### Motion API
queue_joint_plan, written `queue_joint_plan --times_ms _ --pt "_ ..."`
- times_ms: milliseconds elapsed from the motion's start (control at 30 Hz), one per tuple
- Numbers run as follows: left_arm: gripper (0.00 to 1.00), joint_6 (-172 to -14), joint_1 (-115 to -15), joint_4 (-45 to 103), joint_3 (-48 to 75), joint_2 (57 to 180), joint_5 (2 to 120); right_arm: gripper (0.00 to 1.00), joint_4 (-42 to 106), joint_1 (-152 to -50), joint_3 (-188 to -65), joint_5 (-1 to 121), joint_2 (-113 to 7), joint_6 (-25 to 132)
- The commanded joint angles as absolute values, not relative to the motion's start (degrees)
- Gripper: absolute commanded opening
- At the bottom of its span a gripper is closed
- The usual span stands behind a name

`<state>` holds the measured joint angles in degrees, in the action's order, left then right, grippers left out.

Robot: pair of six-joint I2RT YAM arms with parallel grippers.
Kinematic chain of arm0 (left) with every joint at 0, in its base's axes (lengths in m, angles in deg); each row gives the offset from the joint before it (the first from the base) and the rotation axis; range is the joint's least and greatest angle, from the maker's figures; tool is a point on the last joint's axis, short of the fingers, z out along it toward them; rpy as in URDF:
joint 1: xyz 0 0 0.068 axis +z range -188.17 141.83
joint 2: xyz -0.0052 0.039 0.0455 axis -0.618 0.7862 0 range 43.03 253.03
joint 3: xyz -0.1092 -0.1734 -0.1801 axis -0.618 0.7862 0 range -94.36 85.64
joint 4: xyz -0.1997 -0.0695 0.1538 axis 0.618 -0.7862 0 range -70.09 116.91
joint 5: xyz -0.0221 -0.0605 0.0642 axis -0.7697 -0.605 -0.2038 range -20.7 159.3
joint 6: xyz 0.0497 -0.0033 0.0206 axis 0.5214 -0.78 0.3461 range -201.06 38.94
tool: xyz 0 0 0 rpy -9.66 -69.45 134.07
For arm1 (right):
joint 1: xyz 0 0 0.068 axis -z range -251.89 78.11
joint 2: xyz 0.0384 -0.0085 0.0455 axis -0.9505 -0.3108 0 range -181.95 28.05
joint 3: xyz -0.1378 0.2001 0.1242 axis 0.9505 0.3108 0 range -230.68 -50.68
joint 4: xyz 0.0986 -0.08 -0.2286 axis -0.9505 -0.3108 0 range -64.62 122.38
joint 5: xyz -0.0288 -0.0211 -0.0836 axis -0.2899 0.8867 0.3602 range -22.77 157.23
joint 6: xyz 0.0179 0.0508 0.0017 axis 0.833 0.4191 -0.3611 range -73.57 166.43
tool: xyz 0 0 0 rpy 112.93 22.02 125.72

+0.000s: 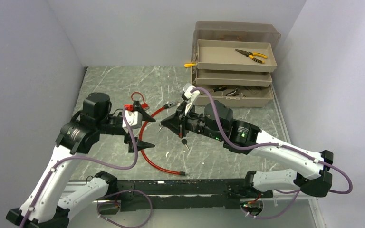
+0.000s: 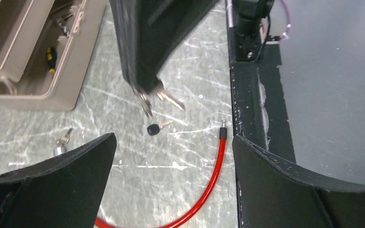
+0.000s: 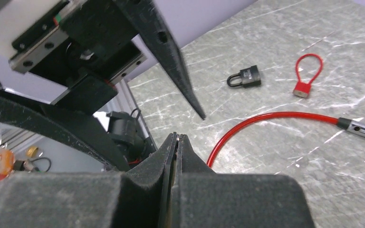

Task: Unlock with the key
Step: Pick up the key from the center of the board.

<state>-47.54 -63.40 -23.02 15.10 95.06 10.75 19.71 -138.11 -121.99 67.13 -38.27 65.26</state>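
Note:
My right gripper [image 3: 177,137] is shut on a silver key [image 2: 147,100]; a thin metal edge shows between its pads, and a second silver key [image 2: 172,100] dangles beside it. A black-headed key [image 2: 153,128] appears to lie on the table just below. My left gripper [image 2: 173,138] stands wide open with nothing between its fingers, facing the right gripper [image 1: 162,125] over the red cable lock [image 1: 147,135]. The cable's metal lock end [image 3: 356,127] lies to the right. On the table beyond it are a black padlock [image 3: 244,76] and a red padlock [image 3: 308,78].
A tan tiered toolbox [image 1: 233,71] with pliers [image 1: 251,55] in its top tray stands at the back right. The cable's free tip [image 2: 223,129] lies close to the black base rail [image 1: 180,185] along the near edge. Grey walls close in both sides.

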Motion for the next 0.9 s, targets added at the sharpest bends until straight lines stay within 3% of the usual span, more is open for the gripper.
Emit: queue_joint_plan --times_ms 0,333,533,867 --pt "0.99 -53.55 -63.63 -16.97 19.69 88.58 18.75 0.00 24.14 -139.04 -120.73 73.66 -34.53 62.74" --pt "0.99 -84.56 -61.81 0.61 23.75 88.19 7.80 0.00 34.12 -146.53 -117.24 89.07 -33.30 51.94" --pt "0.80 -96.52 -59.81 9.80 24.66 91.36 1.48 0.00 38.98 -152.95 -116.45 98.05 -34.44 44.86" --pt "0.60 -98.62 -59.85 10.85 26.04 90.15 -1.95 0.00 44.80 -157.24 -116.50 104.88 -37.07 37.62"
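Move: The shut right fingertips still hold the key, which lies about 3 cm to the right of the open left hand's grip point, 2 cm ahead and about 1 cm above. From the right hand, the left fingers' gap is some 3 cm left, 2 cm back and 2 cm lower. On the table, roughly 30 cm below the left hand and 11 cm to its right, the black-headed key lies 6 cm ahead and the red cable's near end 7 cm back. Both hands rise, right about 5 cm, left 3 cm, rolling some 25 degrees, as the left fingers partly close. ##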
